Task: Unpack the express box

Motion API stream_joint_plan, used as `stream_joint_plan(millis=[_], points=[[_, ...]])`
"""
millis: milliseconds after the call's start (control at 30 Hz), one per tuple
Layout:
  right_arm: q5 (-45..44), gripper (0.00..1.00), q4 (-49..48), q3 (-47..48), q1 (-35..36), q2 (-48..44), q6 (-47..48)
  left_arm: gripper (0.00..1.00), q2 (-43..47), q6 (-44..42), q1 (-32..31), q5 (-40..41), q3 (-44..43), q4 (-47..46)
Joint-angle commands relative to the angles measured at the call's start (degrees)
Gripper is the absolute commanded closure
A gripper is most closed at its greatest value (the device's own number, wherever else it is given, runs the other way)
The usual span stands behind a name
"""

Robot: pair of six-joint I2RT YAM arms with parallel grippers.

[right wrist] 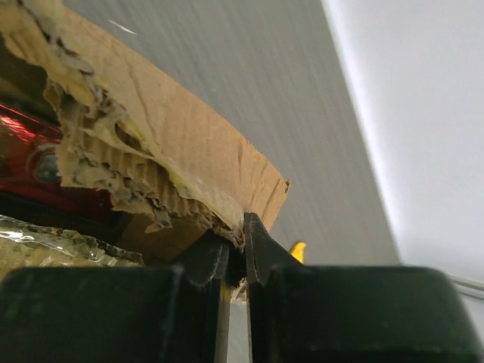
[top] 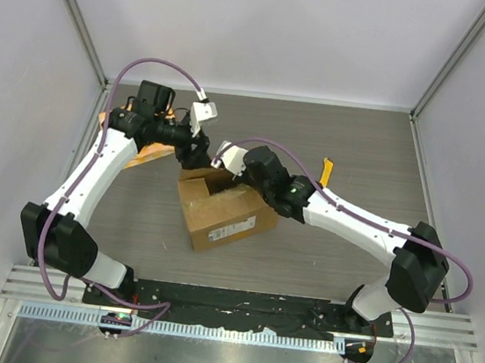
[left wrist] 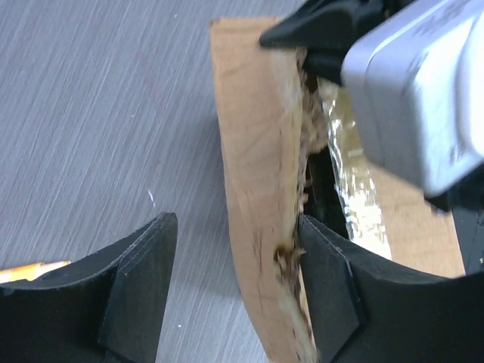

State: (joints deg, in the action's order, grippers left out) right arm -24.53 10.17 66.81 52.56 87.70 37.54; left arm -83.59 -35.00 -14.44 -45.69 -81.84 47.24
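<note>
The express box [top: 225, 217], brown cardboard with a white label on its near side, sits at the table's middle, its far end torn open. My left gripper [top: 199, 157] is open and straddles an upright torn flap [left wrist: 257, 174]. In the left wrist view [left wrist: 234, 227] its right finger touches the flap's ragged edge and its left finger stands apart. My right gripper [top: 228, 165] is shut on the torn edge of the same flap [right wrist: 174, 144], as the right wrist view [right wrist: 236, 236] shows. A red object [right wrist: 26, 144] and clear tape [right wrist: 53, 246] show inside the box.
An orange cloth [top: 147, 150] lies at the back left, mostly hidden by my left arm. A small yellow object [top: 326, 171] lies on the table behind my right arm. Grey walls close in the table on three sides.
</note>
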Motion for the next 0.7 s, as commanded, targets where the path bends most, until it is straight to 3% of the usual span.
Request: stream_joint_plan(millis=[0, 233, 467, 667], points=[[5.5, 0.98, 12.6, 8.5, 3.3, -0.5, -13.2, 0.31, 3.2, 2.9, -4.1, 0.7, -1.2, -2.8], [8.2, 0.99, 25.2, 20.6, 4.4, 3.3, -23.2, 0.29, 3.1, 3.1, -10.0, 4.5, 1.8, -1.8], [4.2, 0.99, 26.2, 22.3, 6.2, 3.3, -23.9, 0.28, 5.1, 3.8, -11.5, 5.1, 3.8, -1.5], [0.7, 0.99, 23.7, 19.5, 7.1, 2.9, -23.7, 0.27, 5.9, 6.3, -10.6, 4.6, -1.4, -0.3]])
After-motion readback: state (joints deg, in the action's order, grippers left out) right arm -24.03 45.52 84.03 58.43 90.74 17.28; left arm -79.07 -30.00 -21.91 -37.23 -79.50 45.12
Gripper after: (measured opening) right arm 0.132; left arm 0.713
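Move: The right fingers are already shut on the torn edge of the box's far flap, near its right end; the box's middle lies about 8 cm back, 3 cm left and 10 cm below. The yellow cutter is some 23 cm right, 6 ahead and 18 below. For the open left hand, the flap's left part is about 4 cm below, 2 back and 1 left, the orange cloth roughly 14 cm left, 6 ahead and 22 below. Keeping its pinch on the far flap, the right hand drags the box back towards the robot's base, about 7 cm and practically level, easing off near the end as the fingers tip some 20 degrees further down. The left hand, still open, shifts about 2 cm right and 2 cm back, staying close over the flap's left part with its rear fingertip coming up to the torn edge. ##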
